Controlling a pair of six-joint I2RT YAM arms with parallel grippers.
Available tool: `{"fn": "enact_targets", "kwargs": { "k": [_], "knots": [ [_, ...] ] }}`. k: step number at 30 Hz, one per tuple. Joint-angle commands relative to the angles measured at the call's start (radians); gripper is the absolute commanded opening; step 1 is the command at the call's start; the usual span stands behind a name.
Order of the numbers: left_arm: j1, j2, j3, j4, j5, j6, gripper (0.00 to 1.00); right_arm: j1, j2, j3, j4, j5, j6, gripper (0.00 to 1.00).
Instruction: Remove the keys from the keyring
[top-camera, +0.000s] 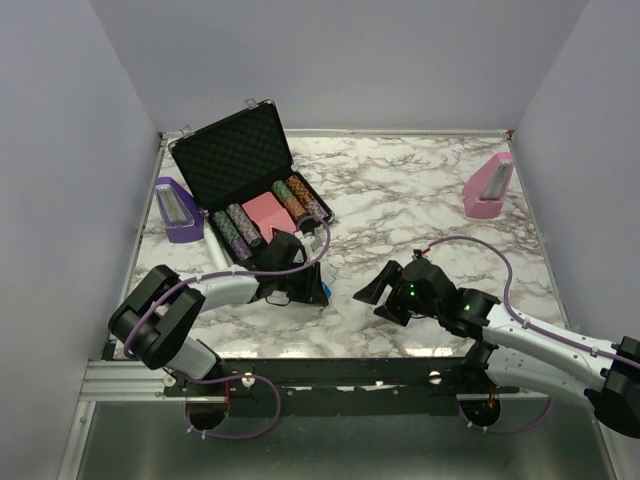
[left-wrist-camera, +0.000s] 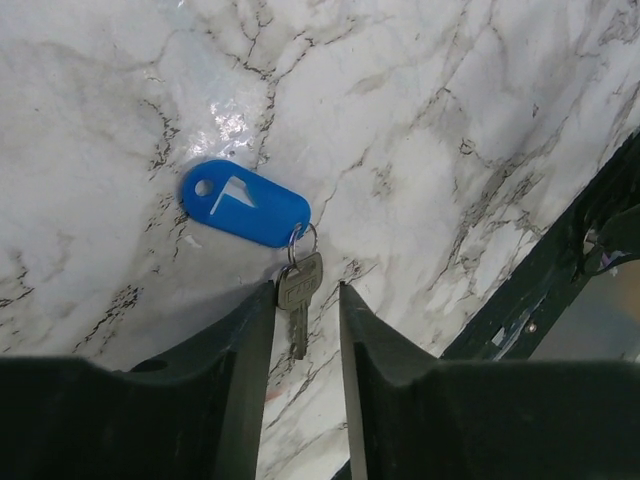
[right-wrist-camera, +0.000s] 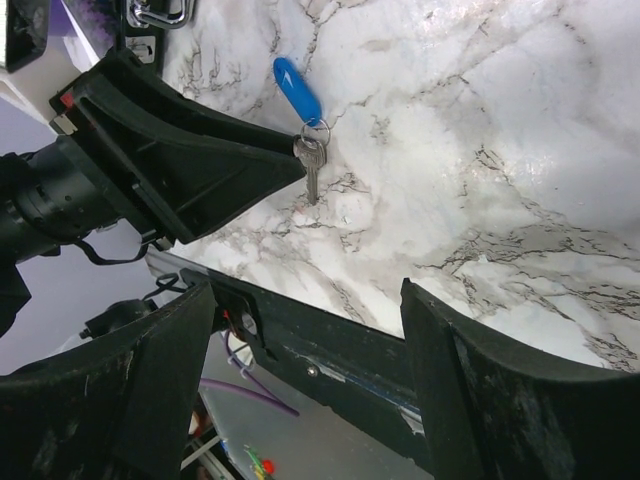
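The keyring, a blue oval tag (left-wrist-camera: 245, 203) with a thin metal ring (left-wrist-camera: 303, 238), lies flat on the marble near the table's front edge. The silver key (left-wrist-camera: 297, 290) hangs on the ring. My left gripper (left-wrist-camera: 305, 295) is low over it and slightly open. The key lies between the fingers, its head against the left finger (left-wrist-camera: 250, 340). The right wrist view shows the tag (right-wrist-camera: 297, 90), the key (right-wrist-camera: 311, 165) and the left gripper's tip beside it. My right gripper (right-wrist-camera: 308, 290) is wide open and empty, to the right, apart from the key. In the top view the left gripper (top-camera: 316, 288) hides most of the keyring.
An open black poker chip case (top-camera: 255, 170) with chip rows stands behind the left arm. A purple holder (top-camera: 175, 210) is at the far left, a pink one (top-camera: 488, 187) at the back right. The table's front rail (top-camera: 330, 352) runs close under the key.
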Motion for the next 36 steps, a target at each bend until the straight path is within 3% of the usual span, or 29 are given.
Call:
{"fn": "enact_targets", "kwargs": {
  "k": [1,8,12,26,36],
  "knots": [
    [-0.013,0.021,-0.015,-0.017,-0.031,0.006,0.35,0.001,0.008,-0.003,0.017,-0.005,-0.004,0.82],
    [-0.027,0.011,-0.009,-0.017,-0.043,0.003,0.18,0.001,0.001,-0.003,0.016,-0.004,-0.005,0.82],
    [-0.039,-0.001,0.002,-0.025,-0.046,-0.002,0.0,0.001,0.0,-0.006,0.017,-0.004,-0.005,0.82],
    [-0.056,-0.125,0.044,-0.132,-0.063,-0.014,0.0,0.003,0.044,-0.147,0.353,-0.114,0.026,0.79],
    [-0.059,-0.214,0.105,-0.246,-0.037,0.01,0.0,0.001,0.064,-0.071,0.373,-0.134,-0.115,0.78]
  ]
}}
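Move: The keys lie almost at the left fingertips, about 1 cm back, 1 cm to the right and 1 cm below. Their blue tag, joined by the keyring, is some 3 cm ahead of that hand, 2 cm right and 2 cm down. The black case's handle is roughly 11 cm ahead and 7 cm left. From the right hand the keys are about 10 cm left, 3 cm ahead and 9 cm down. The left hand dips slightly back, pinches the keys, then lifts about 5 cm; the open right edges left towards them. ##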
